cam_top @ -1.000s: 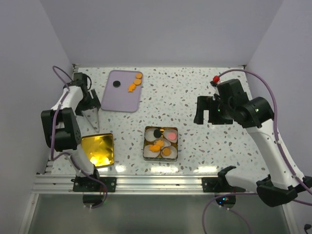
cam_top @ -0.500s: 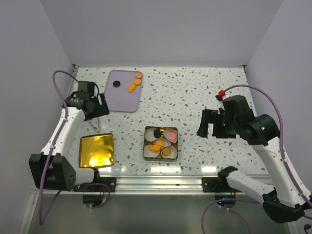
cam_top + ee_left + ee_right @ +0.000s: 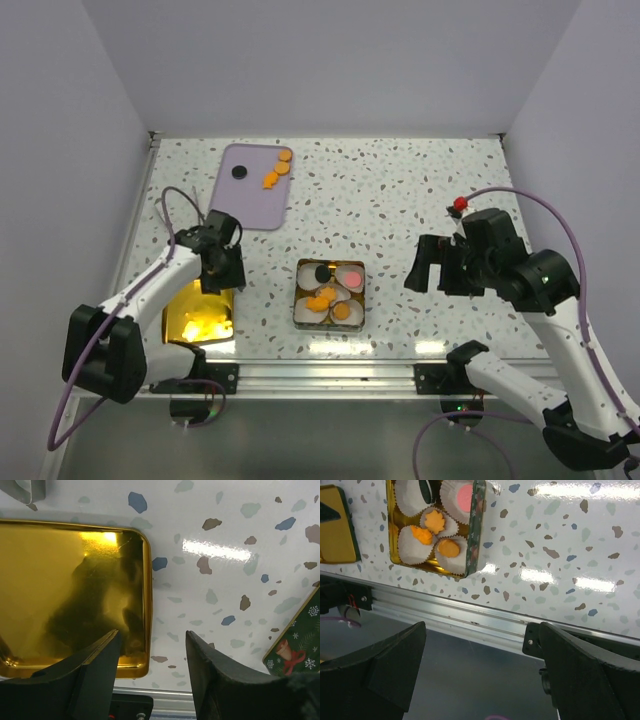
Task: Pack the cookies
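Note:
Orange cookies (image 3: pixel 270 178) and a black cookie (image 3: pixel 238 172) lie on the purple tray (image 3: pixel 250 205) at the back left. The square tin (image 3: pixel 330 320) in the middle holds white paper cups with orange cookies (image 3: pixel 435 521), a pink cookie (image 3: pixel 465 497) and a black cookie (image 3: pixel 426 487). My left gripper (image 3: pixel 222 268) hangs open over the right rim of the gold lid (image 3: pixel 70 590). One of its fingers is above the lid and the other above the table, and it (image 3: pixel 152 645) holds nothing. My right gripper (image 3: pixel 425 265) stands wide open and empty to the right of the tin, apart from it.
The gold lid (image 3: pixel 200 310) lies near the front left edge, left of the tin. A corner of the tin's green outer wall (image 3: pixel 300 645) shows in the left wrist view. The aluminium rail (image 3: pixel 470 615) runs along the table's front edge. Side walls stand close on both sides.
My left arm has swung from beside the purple tray down to the gold lid's right rim, and its jaws have narrowed. My right arm has drifted slightly nearer the front.

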Robot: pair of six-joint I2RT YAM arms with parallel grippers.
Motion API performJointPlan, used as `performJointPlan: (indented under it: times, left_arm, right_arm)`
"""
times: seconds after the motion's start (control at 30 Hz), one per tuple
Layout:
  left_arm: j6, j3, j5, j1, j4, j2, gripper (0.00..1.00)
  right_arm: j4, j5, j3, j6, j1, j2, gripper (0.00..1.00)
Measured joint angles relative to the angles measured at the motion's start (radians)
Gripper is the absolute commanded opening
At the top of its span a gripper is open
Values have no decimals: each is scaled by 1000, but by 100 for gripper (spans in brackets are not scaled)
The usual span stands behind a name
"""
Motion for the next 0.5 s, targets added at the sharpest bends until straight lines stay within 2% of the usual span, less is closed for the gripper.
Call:
performJointPlan:
  times: [0.17,0.37,0.4,0.47,0.5]
  left_arm:
    - [8,0,-4,-8,40,90,57]
    - [37,16,-11,-10,71,246,46]
    - [42,16,-11,-10,76,257,38]
    - [54,16,-10,-10,87,270,28]
    - [61,16,-6,-10,94,275,17]
  right_arm:
    - [0,6,0,21,0,16,98]
    - [3,9,8,59,0,84,98]
    - [3,13,8,61,0,96,98]
    - [2,24,8,68,0,111,98]
    - [1,27,8,71,0,116,98]
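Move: Nearly over the right-hand wall of the gold lid, the left hand has the lid's middle about 7 cm to its left, level fore and aft, some 5 cm below. From this hand the tongs lie about 16 cm ahead and 11 cm left; the cookie box is 20 cm right and 2 cm ahead; the lavender tray is 26 cm ahead and 4 cm right. For the right hand the lid is roughly 45 cm left, 6 cm ahead and 24 cm below. Sinking about 5 cm almost straight down, the left hand brings its half-open fingers astride the lid's right wall, one inside the lid and one outside, tipping some 10 degrees so the fingertips swing back towards the base. The fingers narrow throughout, most sharply at the end, to about a third open. The empty right hand eases forward and down by around 2 cm, wide open. ##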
